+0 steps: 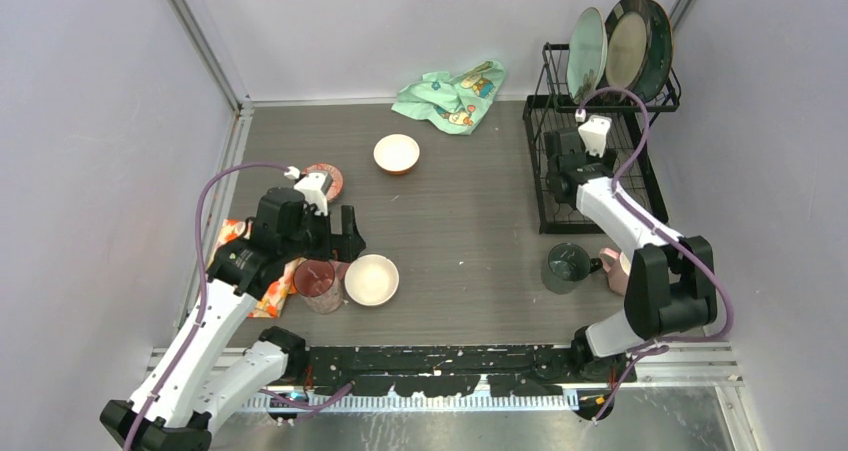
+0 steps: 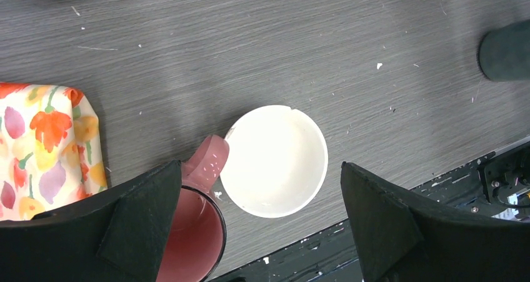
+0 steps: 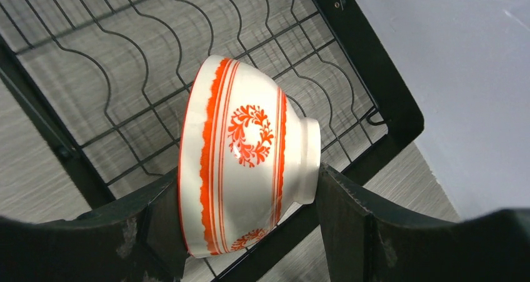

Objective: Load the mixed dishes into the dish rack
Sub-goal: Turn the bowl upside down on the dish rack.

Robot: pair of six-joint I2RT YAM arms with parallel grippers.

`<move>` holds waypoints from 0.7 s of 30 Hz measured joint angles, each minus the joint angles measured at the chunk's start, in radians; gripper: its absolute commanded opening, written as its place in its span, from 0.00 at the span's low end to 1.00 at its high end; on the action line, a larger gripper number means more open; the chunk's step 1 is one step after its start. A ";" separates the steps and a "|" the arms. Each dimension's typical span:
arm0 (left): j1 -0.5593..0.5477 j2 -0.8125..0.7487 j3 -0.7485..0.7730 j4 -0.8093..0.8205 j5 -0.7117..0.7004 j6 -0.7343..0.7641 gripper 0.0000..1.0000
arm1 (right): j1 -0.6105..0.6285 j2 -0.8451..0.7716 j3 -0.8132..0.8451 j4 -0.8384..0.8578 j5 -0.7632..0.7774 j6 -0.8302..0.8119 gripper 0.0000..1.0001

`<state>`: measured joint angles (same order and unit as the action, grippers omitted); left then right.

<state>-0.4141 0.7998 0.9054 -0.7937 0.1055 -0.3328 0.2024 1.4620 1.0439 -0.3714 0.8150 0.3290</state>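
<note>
My right gripper (image 3: 244, 222) is shut on a white bowl with red patterns (image 3: 244, 147), held on its side over the wire floor of the black dish rack (image 3: 125, 63). Three plates (image 1: 627, 43) stand in the upper shelf of the dish rack (image 1: 640, 161). My left gripper (image 2: 259, 176) hangs open above a plain white bowl (image 2: 275, 160), with a pink cup (image 2: 187, 235) by its left finger. In the top view that left gripper (image 1: 337, 243) is over the white bowl (image 1: 371, 279) and pink cup (image 1: 315, 279).
A second white bowl (image 1: 397, 154) sits mid-table, and a patterned bowl (image 1: 328, 176) lies behind my left wrist. A dark green cup (image 1: 568, 267) and another pink cup (image 1: 613, 268) stand by my right arm. Orange floral cloth (image 1: 240, 261) lies left, mint cloth (image 1: 450, 93) at the back.
</note>
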 measured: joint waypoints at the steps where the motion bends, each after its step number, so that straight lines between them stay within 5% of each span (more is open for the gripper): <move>1: -0.001 -0.001 0.000 0.000 -0.002 0.000 1.00 | -0.002 0.017 0.006 -0.003 0.002 -0.012 0.59; 13: -0.011 -0.014 -0.002 0.000 -0.016 0.001 1.00 | -0.020 0.215 0.109 -0.021 0.061 -0.127 0.60; 21: -0.011 -0.014 -0.005 0.000 -0.019 0.001 1.00 | -0.021 0.301 0.168 -0.018 0.060 -0.169 0.71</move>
<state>-0.4255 0.7853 0.9005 -0.7937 0.0868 -0.3317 0.1810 1.7630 1.2118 -0.3889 0.8749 0.1600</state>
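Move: The orange-patterned bowl is already pinched on its side in the right hand. The clear spot on the dish rack's lower grid lies about 5 cm ahead, 1 cm right and some 12 cm below. The pale green plate stands about 18 cm ahead, 7 cm left and 7 cm above; the dark green mug 18 cm back, 7 cm left, and the pink mug 19 cm back, 6 cm right, both about 11 cm lower. From the left hand, the grid spot is some 21 cm ahead, 57 cm right, 16 cm below. The orange-patterned bowl, still pinched between the right fingers at its rim and foot, is lowered about 4 cm towards the rack's lower grid, then carried forward in nearly equal measure as it sinks, drifting slightly right. The wrist turns some 15 degrees, tipping the fingers more steeply down and letting the hand's left side sink, rolling the bowl's mouth downward. ##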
